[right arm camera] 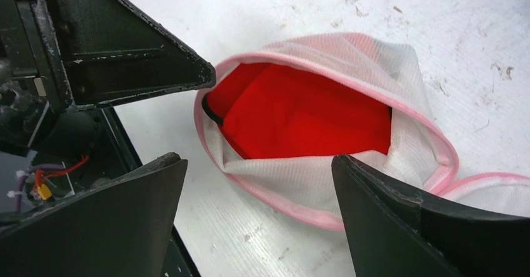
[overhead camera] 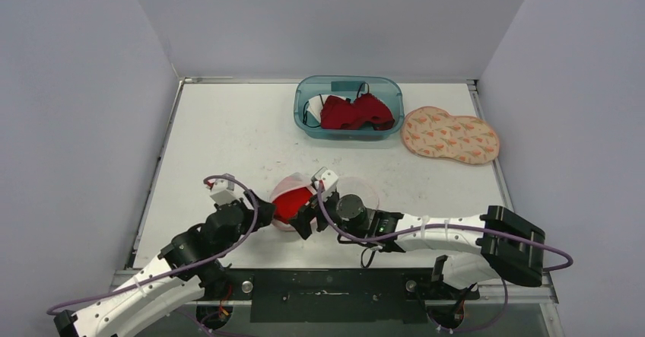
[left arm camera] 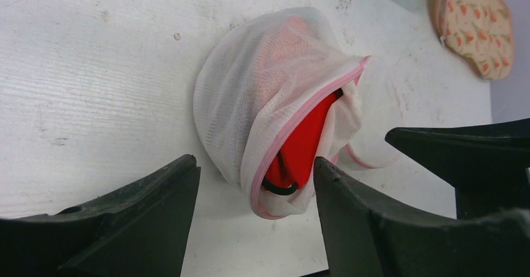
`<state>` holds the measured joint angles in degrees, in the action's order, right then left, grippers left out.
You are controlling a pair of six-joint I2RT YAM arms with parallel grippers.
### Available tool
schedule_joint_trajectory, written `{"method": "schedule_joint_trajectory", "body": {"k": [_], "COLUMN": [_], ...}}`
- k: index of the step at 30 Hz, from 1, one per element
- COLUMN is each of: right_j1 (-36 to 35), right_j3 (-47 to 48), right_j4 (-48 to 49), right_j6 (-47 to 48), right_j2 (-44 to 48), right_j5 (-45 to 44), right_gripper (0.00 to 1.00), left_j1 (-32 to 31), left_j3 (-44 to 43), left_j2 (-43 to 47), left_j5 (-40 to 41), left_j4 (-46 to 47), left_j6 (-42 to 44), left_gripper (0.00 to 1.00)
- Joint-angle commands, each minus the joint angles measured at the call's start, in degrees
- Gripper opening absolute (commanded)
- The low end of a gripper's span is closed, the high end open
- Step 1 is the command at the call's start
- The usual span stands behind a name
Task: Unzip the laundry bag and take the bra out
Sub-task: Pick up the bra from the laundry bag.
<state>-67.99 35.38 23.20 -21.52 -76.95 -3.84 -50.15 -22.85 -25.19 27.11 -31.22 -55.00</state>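
Observation:
The white mesh laundry bag (left arm camera: 250,83) with pink zipper trim lies on the table, its zipper parted. The red bra (left arm camera: 306,139) with a black strap shows through the gap. From the right wrist the bag (right arm camera: 375,58) gapes wide over the bra (right arm camera: 300,114). My left gripper (left arm camera: 255,164) is open, its fingers on either side of the bag's near end without closing on it. My right gripper (right arm camera: 257,161) is open over the bag's lower rim, holding nothing. From above, both grippers, left (overhead camera: 266,214) and right (overhead camera: 308,214), flank the bra (overhead camera: 291,200).
A teal bin (overhead camera: 304,116) with red garments stands at the back centre. A peach patterned pouch (overhead camera: 449,134) lies to its right. The table's near edge and a black rail (overhead camera: 327,284) run on the near side of the grippers. Grey walls enclose the table.

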Motion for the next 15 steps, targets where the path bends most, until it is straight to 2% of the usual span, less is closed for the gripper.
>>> {"method": "schedule_joint_trajectory", "body": {"k": [1,3,5,6,7,11,15], "right_j1": [1.65,4.63,6.97,6.82,6.06,2.34,0.75], "right_j3": [-0.98,-1.87,-0.07,0.86,1.59,3.30,4.55], "right_j4": [12.78,13.80,10.20,7.63,5.77,1.70,0.28], "right_j6": [-2.17,-5.20,-5.09,-3.11,-1.71,1.99,2.06], "right_j2": [-0.62,-0.63,-1.00,-1.10,-1.10,-1.31,-2.83], "right_j5": [1.29,5.53,9.24,8.97,7.61,1.49,-1.62], "right_gripper": [0.92,0.93,0.93,0.92,0.91,0.89,0.89], "left_j1": [0.25,0.29,0.28,0.23,0.23,0.24,0.23], "left_j3": [0.47,2.32,4.61,5.66,6.64,8.21,6.76], "left_j2": [6.02,10.97,16.33,18.75,21.22,26.58,23.88], "left_j5": [4.78,7.15,7.67,7.51,7.42,7.46,7.19], "left_j4": [-2.07,-4.10,-5.60,-5.73,-6.15,-8.36,-9.14], "left_j6": [-4.72,-9.40,-13.17,-14.01,-14.83,-16.18,-14.99], "left_gripper": [0.68,0.77,0.86,0.89,0.98,0.96,0.96]}}
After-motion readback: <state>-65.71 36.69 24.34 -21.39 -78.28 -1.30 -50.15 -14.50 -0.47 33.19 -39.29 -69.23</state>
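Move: The red bra lies in the open laundry bag, roughly 6 cm ahead of the left hand, 6 cm to its right and 9 cm below. From the right hand it is some 8 cm ahead, 3 cm to the left and 10 cm below. The bag's lid spreads about 18 cm to the right of the bra and level with it, while the teal basket stands about 30 cm farther out than the bra and 17 cm to its right. The left hand backs off to its left by about 3 cm, away from the bra and the near end of the bag, rising nearly 2 cm and sinking back on the way while its fingers spread to fully open and its wrist rolls left side down by some 15 degrees, swinging its tips counter-clockwise. The right hand, fingers still wide open and untouching over the bag's near side, sweeps about 3 cm forward with a small rise, then comes back most of the way and ends about 1 cm ahead of its start. ##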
